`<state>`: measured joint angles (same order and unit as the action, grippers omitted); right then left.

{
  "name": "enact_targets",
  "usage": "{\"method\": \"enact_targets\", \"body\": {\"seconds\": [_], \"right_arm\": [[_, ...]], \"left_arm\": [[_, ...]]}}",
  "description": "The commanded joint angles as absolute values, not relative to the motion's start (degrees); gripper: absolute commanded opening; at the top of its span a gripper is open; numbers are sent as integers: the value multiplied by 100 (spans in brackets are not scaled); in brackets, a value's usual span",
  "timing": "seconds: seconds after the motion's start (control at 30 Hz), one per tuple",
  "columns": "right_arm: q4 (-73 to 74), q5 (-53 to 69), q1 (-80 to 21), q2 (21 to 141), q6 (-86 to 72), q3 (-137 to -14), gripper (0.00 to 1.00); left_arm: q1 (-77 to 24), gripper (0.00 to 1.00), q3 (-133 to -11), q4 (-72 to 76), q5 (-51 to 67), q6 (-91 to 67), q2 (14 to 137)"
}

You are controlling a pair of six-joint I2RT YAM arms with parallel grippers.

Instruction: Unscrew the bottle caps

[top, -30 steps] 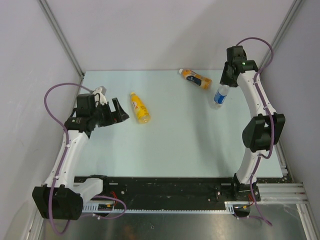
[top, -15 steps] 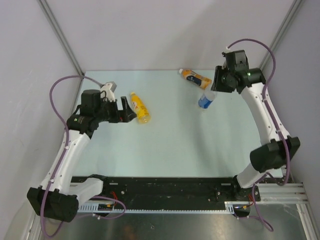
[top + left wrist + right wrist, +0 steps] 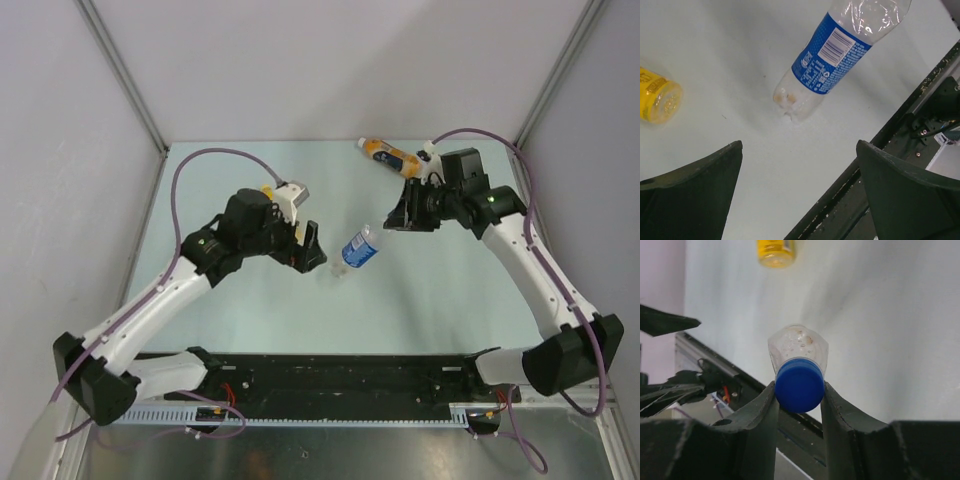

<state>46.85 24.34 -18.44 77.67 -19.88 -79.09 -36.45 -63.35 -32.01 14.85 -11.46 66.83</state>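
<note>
My right gripper (image 3: 390, 222) is shut on the blue cap (image 3: 799, 385) of the clear bottle with the blue label (image 3: 358, 248) and holds it tilted over the middle of the table, base toward the left arm. My left gripper (image 3: 311, 251) is open and empty, its jaws just short of the bottle's base (image 3: 790, 97). The yellow bottle (image 3: 657, 100) lies behind the left arm, which hides most of it in the top view; only its yellow cap (image 3: 266, 188) and a bit of its body show there. The orange bottle (image 3: 392, 155) with its white cap (image 3: 362, 143) lies at the back.
A black rail (image 3: 340, 375) runs along the table's near edge and shows in the left wrist view (image 3: 900, 130). Grey walls and metal posts (image 3: 125, 75) close in the back and sides. The right arm's cable (image 3: 500, 140) loops over the back right.
My right gripper has carried the clear bottle from the back right to the table's middle. My left arm has swung right, past the yellow bottle, up to the clear bottle's base.
</note>
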Motion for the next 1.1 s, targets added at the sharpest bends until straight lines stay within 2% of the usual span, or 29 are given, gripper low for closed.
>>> {"method": "enact_targets", "body": {"seconds": [0.0, 0.27, 0.5, 0.83, 1.07], "right_arm": [[4318, 2989, -1948, 7214, -2274, -7835, 0], [4333, 4117, -1758, 7461, -2270, -7815, 0], [4077, 4561, -1744, 8024, -2227, -7818, 0], [3764, 5158, -1909, 8473, -2246, -7818, 0], [3579, 5313, -1916, 8449, -2356, -7816, 0]], "left_arm": [[-3712, 100, -6107, -2830, 1750, -855, 6000], [-3715, 99, -5665, -2683, 2197, -338, 5838], [-3700, 99, -5605, -2603, 1761, -75, 6253], [-3700, 100, -5789, -2593, 2594, 248, 6675], [-3700, 99, -5770, -2592, 2707, 307, 6951]]}}
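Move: From the open left gripper, the middle of the water bottle lies about 13 cm to the right, 5 cm ahead and 8 cm below; the yellow bottle lies roughly 22 cm ahead, 10 cm left and 20 cm down on the table. The right gripper already holds the water bottle by its blue cap, the middle hanging some 9 cm below, 5 cm left and 2 cm back. The left gripper sits about 18 cm left of the right hand, 7 cm back and about level. Keep the right fingers pinched on the blue cap and carry the bottle left about 6 cm towards the open left gripper, backing and rising slightly at first, then sinking; turn counter-clockwise and roll the hand's left side up so the base swings out leftward. Lift and draw back the left gripper briefly, then lower it some 6 cm, turning it clockwise about 15 degrees, jaws wide. ##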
